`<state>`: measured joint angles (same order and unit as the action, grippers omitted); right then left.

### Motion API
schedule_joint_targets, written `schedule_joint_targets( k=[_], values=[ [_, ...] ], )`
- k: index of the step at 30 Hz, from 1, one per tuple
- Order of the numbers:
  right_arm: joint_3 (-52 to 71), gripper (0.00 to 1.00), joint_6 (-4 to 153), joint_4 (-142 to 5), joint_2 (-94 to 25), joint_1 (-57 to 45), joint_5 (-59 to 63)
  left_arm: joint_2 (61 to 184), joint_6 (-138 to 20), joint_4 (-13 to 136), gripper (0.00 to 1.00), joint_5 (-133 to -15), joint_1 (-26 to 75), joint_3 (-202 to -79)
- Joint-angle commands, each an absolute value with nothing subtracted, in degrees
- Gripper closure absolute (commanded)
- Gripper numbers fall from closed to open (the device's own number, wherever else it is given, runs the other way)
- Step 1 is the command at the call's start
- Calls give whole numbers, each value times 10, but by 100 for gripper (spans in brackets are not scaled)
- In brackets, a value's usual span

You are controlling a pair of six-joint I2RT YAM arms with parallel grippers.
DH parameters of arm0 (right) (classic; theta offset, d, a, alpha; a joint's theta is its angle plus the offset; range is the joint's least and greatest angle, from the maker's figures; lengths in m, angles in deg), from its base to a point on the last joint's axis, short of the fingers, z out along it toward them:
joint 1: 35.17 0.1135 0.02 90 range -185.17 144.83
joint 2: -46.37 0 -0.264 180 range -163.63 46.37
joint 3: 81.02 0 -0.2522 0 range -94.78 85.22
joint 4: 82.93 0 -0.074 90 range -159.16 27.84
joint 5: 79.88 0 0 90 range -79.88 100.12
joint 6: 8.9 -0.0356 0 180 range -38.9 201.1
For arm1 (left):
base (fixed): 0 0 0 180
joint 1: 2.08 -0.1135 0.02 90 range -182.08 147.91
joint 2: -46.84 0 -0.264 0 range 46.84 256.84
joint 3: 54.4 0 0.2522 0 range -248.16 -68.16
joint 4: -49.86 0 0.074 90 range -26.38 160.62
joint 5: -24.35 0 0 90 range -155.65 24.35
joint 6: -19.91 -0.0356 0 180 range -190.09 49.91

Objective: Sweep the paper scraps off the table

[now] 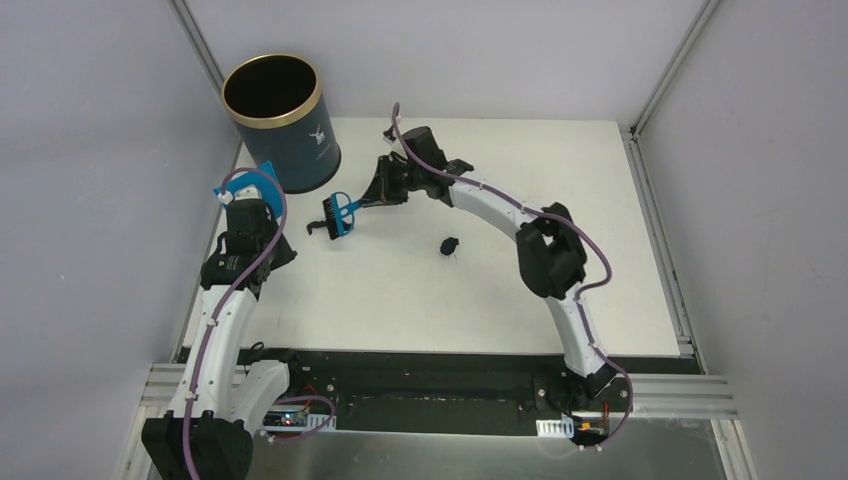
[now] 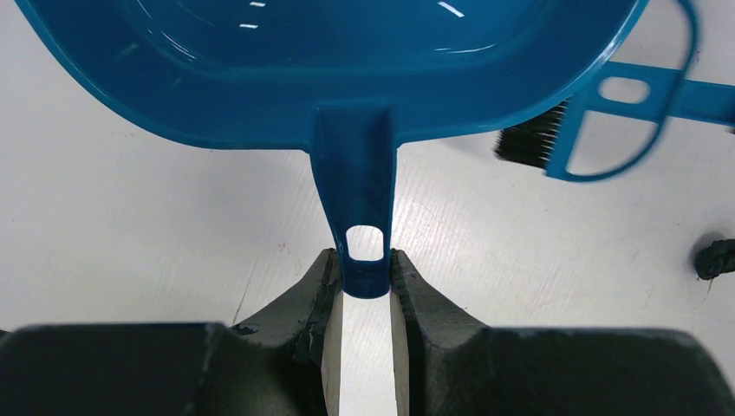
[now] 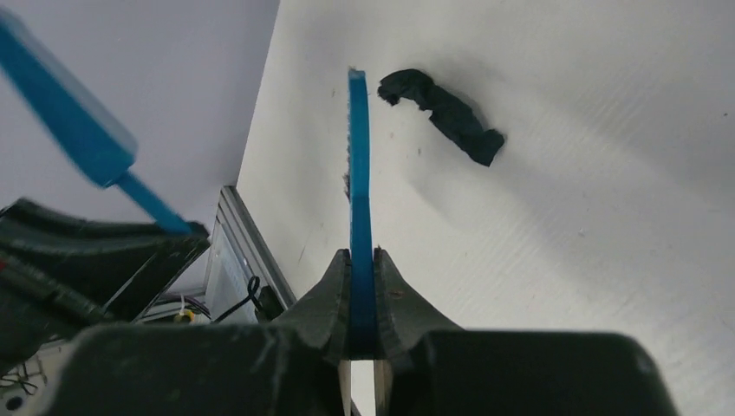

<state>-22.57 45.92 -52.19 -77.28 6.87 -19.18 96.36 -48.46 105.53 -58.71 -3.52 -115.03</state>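
Observation:
One paper scrap point(image 1: 450, 245), black and crumpled, lies mid-table point(image 1: 450, 310); it also shows in the left wrist view as a scrap point(image 2: 715, 257) at the right edge, and in the right wrist view another, longer scrap point(image 3: 446, 113) shows beyond the brush. My left gripper point(image 1: 252, 200) point(image 2: 364, 277) is shut on the handle of the blue dustpan point(image 2: 347, 69) point(image 1: 264, 177), near the table's back left. My right gripper point(image 1: 377, 197) point(image 3: 361, 260) is shut on the handle of the blue brush point(image 1: 340, 213) point(image 3: 358, 173). The brush's black bristles point(image 2: 530, 143) hang just right of the dustpan.
A dark blue gold-rimmed bin point(image 1: 280, 120) stands at the back left corner, right behind the dustpan. Grey walls enclose the table on three sides. The black front edge point(image 1: 430, 360) runs between the arm bases.

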Motion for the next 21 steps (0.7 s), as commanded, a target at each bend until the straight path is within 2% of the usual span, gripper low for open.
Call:
schedule_joint_targets(
  k=[1, 5, 9, 15, 21],
  values=[
    [-302, 100, 356, -590, -867, 69, -224, 969, -494, 1029, 100, -596, -29, -1158],
    [-360, 100, 324, -593, -925, 77, -226, 982, -496, 1029, 100, -606, -29, -1159],
    [-348, 100, 299, -582, -934, 73, -228, 988, -499, 1028, 100, -610, -30, -1160],
    [-210, 100, 278, -555, -863, 38, -204, 986, -499, 1026, 100, -612, -29, -1158],
    [-43, 100, 361, -489, -719, -9, -158, 993, -502, 1024, 100, -628, -29, -1155]
  ],
)
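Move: The long black scrap I am about to sweep lies about 13 cm left of my right hand, 2 cm farther out and some 16 cm below it, under the raised brush. The round black scrap sits about 16 cm to this hand's right and 2 cm back, also on the table. The bin stands about 20 cm left and 16 cm ahead. From my left hand, the long scrap is about 12 cm ahead, 11 cm right and 15 cm below. I bring the brush in my right hand down about 10 cm, drifting slightly left and outward, and set its bristles on the long scrap. Then, staying low, I drag it about 7 cm to the right towards the round scrap, easing a little back and rolling the wrist so that its far side dips, some 25 degrees in all. My grip on the handle stays shut. ##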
